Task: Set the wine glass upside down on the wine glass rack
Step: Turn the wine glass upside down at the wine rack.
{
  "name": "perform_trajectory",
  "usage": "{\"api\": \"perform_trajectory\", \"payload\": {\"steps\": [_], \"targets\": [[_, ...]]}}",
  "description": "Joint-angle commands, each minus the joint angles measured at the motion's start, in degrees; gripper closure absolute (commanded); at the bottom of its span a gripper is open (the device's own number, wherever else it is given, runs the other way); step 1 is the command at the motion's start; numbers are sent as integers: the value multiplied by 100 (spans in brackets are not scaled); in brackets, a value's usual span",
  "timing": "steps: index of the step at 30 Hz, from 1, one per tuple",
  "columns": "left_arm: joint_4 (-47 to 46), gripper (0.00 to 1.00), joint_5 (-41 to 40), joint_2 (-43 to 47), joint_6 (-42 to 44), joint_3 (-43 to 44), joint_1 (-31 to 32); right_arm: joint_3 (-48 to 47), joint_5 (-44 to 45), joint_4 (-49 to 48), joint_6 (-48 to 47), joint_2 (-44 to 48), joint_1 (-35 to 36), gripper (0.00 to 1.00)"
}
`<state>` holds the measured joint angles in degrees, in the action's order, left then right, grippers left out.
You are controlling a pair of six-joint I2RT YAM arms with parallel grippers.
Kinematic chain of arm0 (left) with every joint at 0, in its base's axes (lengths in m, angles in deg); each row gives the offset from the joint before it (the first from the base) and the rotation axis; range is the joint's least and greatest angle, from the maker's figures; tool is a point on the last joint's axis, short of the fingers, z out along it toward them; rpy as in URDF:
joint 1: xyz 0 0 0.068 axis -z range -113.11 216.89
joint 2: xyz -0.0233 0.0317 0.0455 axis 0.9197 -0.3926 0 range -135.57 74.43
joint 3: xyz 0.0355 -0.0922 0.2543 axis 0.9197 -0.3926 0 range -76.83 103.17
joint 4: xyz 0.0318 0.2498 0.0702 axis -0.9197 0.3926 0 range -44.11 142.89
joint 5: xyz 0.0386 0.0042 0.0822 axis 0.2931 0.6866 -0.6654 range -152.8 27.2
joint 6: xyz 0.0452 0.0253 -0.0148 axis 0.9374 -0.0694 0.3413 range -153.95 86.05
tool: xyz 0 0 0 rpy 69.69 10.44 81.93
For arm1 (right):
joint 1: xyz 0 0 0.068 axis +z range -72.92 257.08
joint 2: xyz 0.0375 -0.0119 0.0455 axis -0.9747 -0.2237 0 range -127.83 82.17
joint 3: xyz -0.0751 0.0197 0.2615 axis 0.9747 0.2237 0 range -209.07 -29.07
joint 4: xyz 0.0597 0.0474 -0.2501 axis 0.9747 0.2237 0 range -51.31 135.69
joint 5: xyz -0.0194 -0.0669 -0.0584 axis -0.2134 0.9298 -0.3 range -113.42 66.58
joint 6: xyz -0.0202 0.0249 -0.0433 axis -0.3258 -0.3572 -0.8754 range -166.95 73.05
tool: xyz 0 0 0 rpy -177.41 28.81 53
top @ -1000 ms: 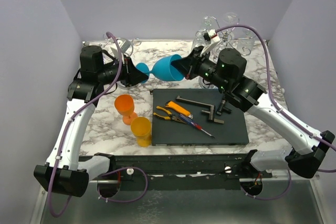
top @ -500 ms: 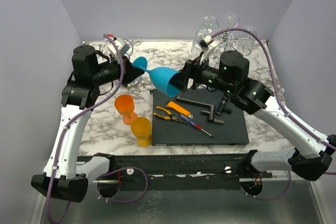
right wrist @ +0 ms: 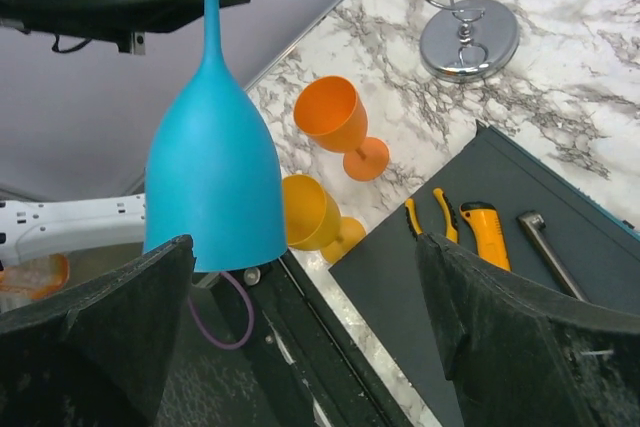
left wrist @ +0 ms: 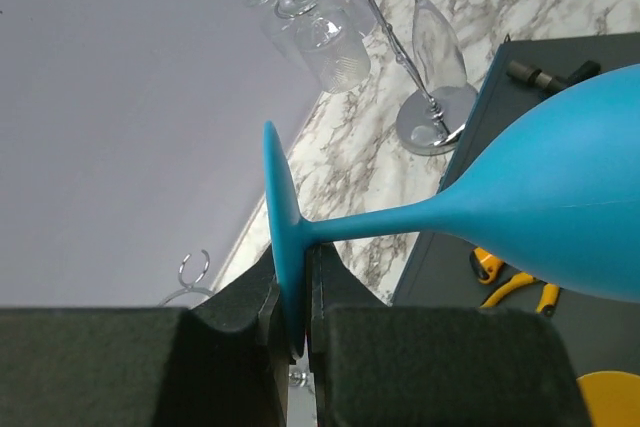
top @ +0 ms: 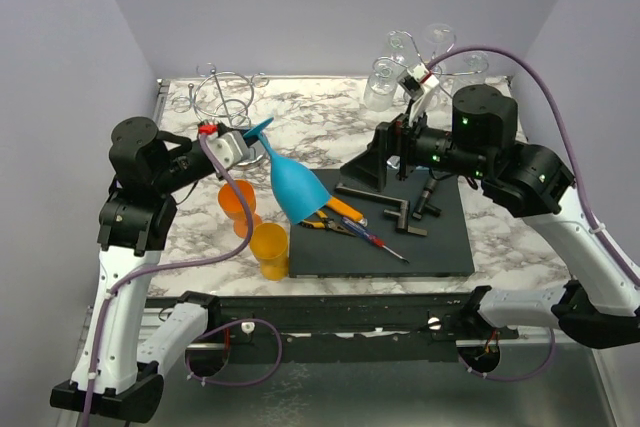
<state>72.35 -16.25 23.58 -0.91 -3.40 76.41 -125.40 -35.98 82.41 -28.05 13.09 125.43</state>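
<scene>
The blue wine glass (top: 296,190) hangs bowl-down and tilted over the left edge of the dark tray, foot uppermost. My left gripper (top: 240,140) is shut on its round foot (left wrist: 280,217), the rim pinched between the two pads (left wrist: 293,292). The bowl (right wrist: 210,187) is free of my right gripper (top: 385,157), which stands wide open to the right of it with nothing between its fingers (right wrist: 310,347). An empty chrome wine glass rack (top: 222,92) stands at the back left, its base (right wrist: 468,37) on the marble. A second rack (top: 430,62) at the back right carries clear glasses (left wrist: 330,17).
An orange glass (top: 238,202) and a yellow glass (top: 269,247) stand on the marble to the left of the blue bowl. The dark tray (top: 440,247) holds pliers, a yellow knife (top: 340,207), a screwdriver and metal keys (top: 400,209). Grey walls close in both sides.
My right gripper let go of the blue bowl, opened wide and drew back to the right. The left arm rose and moved slightly leftward, swinging the glass from level to bowl-down.
</scene>
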Motion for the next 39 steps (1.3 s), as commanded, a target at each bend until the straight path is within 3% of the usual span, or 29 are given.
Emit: {"api": "perform_trajectory", "payload": {"steps": [1, 13, 25, 32, 39], "targets": [[-169, 100, 274, 239, 1238, -304, 33, -264, -39, 427, -111, -203, -24, 0], [-642, 100, 651, 509, 1910, -566, 33, 280, -1258, -1155, 208, -833, -24, 0], [-777, 100, 721, 395, 2562, -682, 42, 1591, -2262, -3087, 658, -746, -11, 0], [-879, 100, 679, 212, 2555, -523, 93, 1965, -2150, -3834, 728, -1041, 340, 0], [-940, 100, 614, 170, 2620, -496, 120, 1697, -1798, -3565, 398, -1288, 582, 0]]}}
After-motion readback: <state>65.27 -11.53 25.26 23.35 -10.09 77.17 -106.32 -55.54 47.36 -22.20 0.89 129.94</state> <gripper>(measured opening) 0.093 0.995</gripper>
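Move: The left hand already pinches the blue wine glass at the foot end of its stem; its bowl slants about 7 cm back, 6 cm to the right and 6 cm below that hand. From the empty, open right hand the bowl lies some 13 cm left, 4 cm back and 5 cm lower. On the table some 32 cm below the right hand, the orange goblet stands about 26 cm left and 8 cm back, the yellow cup some 20 cm left and 16 cm back. Keeping its jaws wide open, the right hand goes about 12 cm left and 8 to 9 cm down towards the bowl of the blue wine glass, yawing some 20 degrees counter-clockwise so the fingers come up on either side of the bowl, without closing. The left hand stays within a centimetre or so of its place with its grip on the stem kept, and turns roughly 25 degrees, its fingertips tipping up and its left side rising, to swing the hanging bowl in beneath the foot. ##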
